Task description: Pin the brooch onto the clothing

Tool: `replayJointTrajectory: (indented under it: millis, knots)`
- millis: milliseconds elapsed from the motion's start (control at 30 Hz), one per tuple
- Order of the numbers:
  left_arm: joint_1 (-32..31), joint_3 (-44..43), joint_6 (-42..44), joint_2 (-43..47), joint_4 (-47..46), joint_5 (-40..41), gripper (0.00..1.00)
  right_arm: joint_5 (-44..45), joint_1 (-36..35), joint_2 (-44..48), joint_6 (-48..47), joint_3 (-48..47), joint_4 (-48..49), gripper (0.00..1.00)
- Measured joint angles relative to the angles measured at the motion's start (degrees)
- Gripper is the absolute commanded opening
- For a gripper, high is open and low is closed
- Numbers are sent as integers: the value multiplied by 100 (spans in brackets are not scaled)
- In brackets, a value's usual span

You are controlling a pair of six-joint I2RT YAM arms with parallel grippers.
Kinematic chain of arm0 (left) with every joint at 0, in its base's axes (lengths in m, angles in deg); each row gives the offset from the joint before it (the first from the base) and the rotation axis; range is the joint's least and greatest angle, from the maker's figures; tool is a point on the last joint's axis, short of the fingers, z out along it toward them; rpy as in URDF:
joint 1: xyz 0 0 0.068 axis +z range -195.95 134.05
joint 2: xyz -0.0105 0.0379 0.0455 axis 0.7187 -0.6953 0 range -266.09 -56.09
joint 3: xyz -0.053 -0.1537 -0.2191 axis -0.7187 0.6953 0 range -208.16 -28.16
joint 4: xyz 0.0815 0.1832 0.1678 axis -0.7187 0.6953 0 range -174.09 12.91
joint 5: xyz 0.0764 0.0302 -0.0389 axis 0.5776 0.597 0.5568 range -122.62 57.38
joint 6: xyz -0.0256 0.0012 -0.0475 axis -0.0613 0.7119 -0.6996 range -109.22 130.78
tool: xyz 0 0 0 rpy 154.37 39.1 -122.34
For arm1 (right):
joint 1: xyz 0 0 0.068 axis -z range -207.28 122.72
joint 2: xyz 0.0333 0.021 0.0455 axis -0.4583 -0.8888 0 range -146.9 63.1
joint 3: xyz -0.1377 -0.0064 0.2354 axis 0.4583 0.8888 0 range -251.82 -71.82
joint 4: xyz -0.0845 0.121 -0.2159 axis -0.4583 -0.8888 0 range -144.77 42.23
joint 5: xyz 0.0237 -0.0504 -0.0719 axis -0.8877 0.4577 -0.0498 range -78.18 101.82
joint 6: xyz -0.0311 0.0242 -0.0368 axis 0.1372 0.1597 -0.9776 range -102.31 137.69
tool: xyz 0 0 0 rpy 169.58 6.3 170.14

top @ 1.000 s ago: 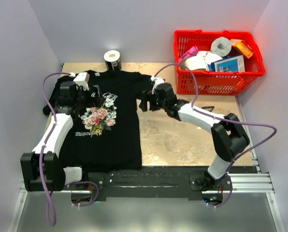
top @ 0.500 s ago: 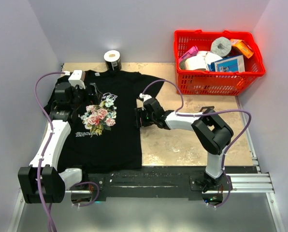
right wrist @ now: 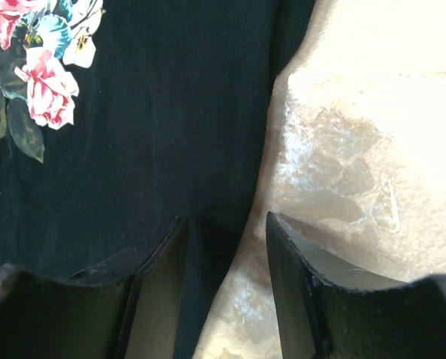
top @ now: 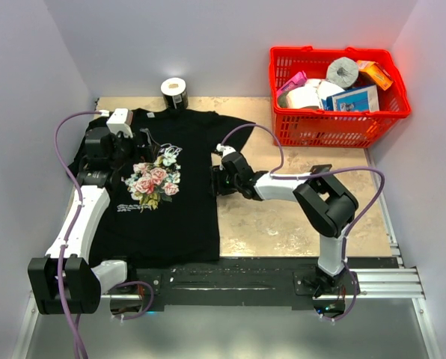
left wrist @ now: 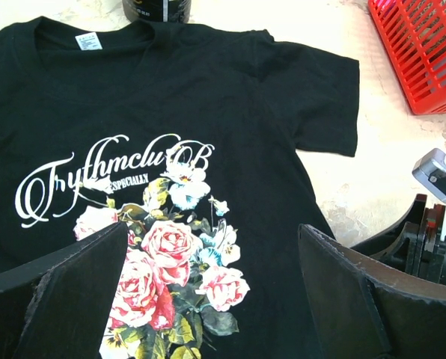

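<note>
The clothing (top: 179,209), a black T-shirt with printed pink roses (top: 152,182) and white script, lies flat on the table's left half. The brooch is out of view in every frame. My left gripper (top: 124,153) hovers over the shirt's left chest, jaws wide open around the rose print, nothing between its fingers (left wrist: 73,284). My right gripper (top: 217,180) sits low at the shirt's right edge. Its jaws (right wrist: 225,218) stand partly apart, straddling the black hem (right wrist: 208,254), with bare table showing in the gap.
A red basket (top: 335,129) with a paper roll, boxes and packets stands at the back right. A black-and-white roll (top: 175,91) stands just beyond the shirt's collar. Tan tabletop (top: 298,217) lies right of the shirt. Grey walls close in on the sides.
My right arm swung left and down from the sleeve to the shirt's right edge, and its jaws narrowed. My left arm rose slightly, then held still.
</note>
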Motion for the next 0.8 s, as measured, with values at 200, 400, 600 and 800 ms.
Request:
replayJointTrajectory:
  millis: [200, 400, 600, 800]
  knots:
    - [0, 9, 0, -2, -37, -26, 99, -28, 0, -118, 28, -61, 133, 21]
    - [0, 33, 0, -4, -35, -48, 99, -76, 0, -173, 125, -70, 85, 0]
    - [0, 33, 0, -4, -35, -68, 99, 127, 0, -44, 201, 122, 111, 0]
    - [0, 33, 0, -4, -44, -111, 99, 581, -15, 291, 225, 439, -92, 0]
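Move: The right hand, half open and low over the shirt's right side, has the shirt's side edge practically between its fingertips, about 1 cm ahead and 1 cm below. The flower print lies some 18 cm to its left and about level with it, and the right sleeve about 15 cm ahead and 6 cm to the right. From the wide-open left hand, the same edge is roughly 20 cm to the right, 5 cm back and 20 cm below. The right hand eases down barely a centimetre and shuts its half-open fingers on the side edge of the shirt, pinching the black cloth between the tips. Keeping that pinch, it then draws the edge about 3 cm to the right, away from the flower print and out over the bare table, staying low and turning some 5 degrees clockwise. ##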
